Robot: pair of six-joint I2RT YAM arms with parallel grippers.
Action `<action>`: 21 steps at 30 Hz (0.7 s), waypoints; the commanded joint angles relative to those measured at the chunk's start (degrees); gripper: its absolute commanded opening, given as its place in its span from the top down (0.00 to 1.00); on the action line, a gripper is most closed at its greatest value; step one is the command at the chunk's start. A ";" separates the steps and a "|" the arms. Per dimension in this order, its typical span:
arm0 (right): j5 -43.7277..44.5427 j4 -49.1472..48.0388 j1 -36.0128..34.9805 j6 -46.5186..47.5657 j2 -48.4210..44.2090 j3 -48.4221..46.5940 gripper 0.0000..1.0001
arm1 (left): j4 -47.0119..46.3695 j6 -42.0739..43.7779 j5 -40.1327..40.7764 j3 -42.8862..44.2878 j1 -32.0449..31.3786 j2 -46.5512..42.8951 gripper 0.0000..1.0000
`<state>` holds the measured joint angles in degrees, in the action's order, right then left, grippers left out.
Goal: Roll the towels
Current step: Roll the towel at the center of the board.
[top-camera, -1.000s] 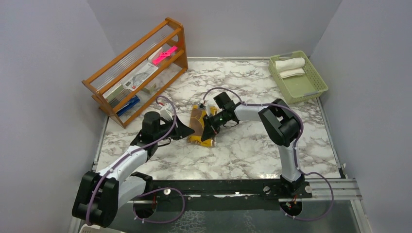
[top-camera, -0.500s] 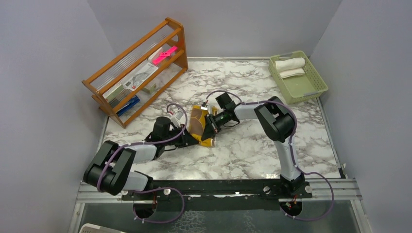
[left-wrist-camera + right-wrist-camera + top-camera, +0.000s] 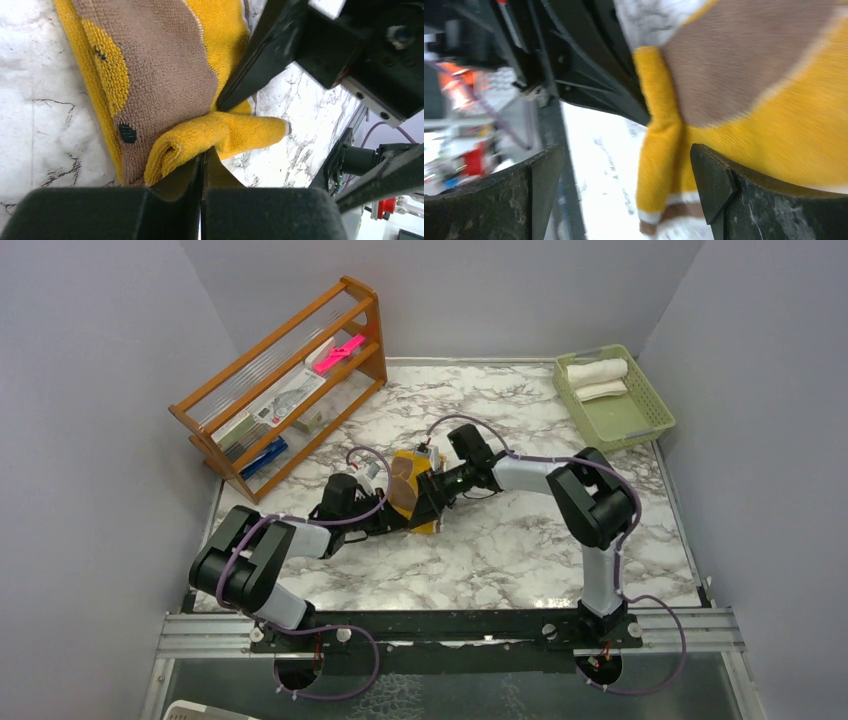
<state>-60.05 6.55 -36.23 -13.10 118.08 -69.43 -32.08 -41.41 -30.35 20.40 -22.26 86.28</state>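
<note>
The mustard-yellow towel (image 3: 408,488) with its brown face (image 3: 165,70) lies partly folded mid-table, one yellow edge doubled over (image 3: 210,137). My left gripper (image 3: 392,522) is shut, and its tips (image 3: 204,156) pinch that doubled edge between them. My right gripper (image 3: 428,492) stands open over the towel from the right, its fingers (image 3: 716,182) wide apart around a hanging yellow corner (image 3: 659,165) without clamping it. One right finger (image 3: 260,60) rests on the towel in the left wrist view. A cream-white towel (image 3: 597,371) lies rolled in the basket.
A green basket (image 3: 640,418) stands at the back right corner. A wooden rack (image 3: 280,390) with a pink item and booklets stands along the back left. Grey walls close in on three sides. Both forearms lie low over the middle of the marble table.
My left arm came down with its shut tips on the towel's near edge. My right gripper opened, letting go of the towel, which now stands folded higher.
</note>
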 commanded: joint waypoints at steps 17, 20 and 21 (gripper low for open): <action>56.15 -54.66 -10.37 26.30 -34.98 38.41 0.05 | -2.82 0.63 -0.42 1.77 1.82 6.16 1.00; 53.73 -63.53 -12.20 41.02 -32.81 44.42 0.00 | -2.82 -0.25 -1.99 2.21 2.41 7.21 1.00; 49.89 -60.73 -12.40 45.90 -31.65 44.27 0.00 | -2.82 -0.45 -2.45 2.41 2.56 7.56 1.00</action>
<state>-10.55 -44.12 -47.92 9.08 84.62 -28.56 -36.56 -41.87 -32.12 22.20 -20.73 91.37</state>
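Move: The brown-and-yellow towel lies folded into a flat pad under both hands. My shut left fingertips are already against its rolled near fold, whose middle is about 1 cm ahead and 2 cm right of my left hand; the pad's middle is some 7 cm ahead and 2 cm right. From my wide-open right hand, the fold is about 3 cm below, 1 cm back and 1 cm right; the pad's middle is roughly 4 cm ahead and 4 cm below. I pull my right hand clear of the fold with its fingers staying wide open, swinging it up about 8 cm, forward about 9 cm and to the right over the towel. Then I bring it back some 6 cm towards me, the wrist turning some 70 degrees until the fingers point left and forward, nearly level. My left hand keeps its shut fingertips against the fold and eases forward about 1.5 cm. ##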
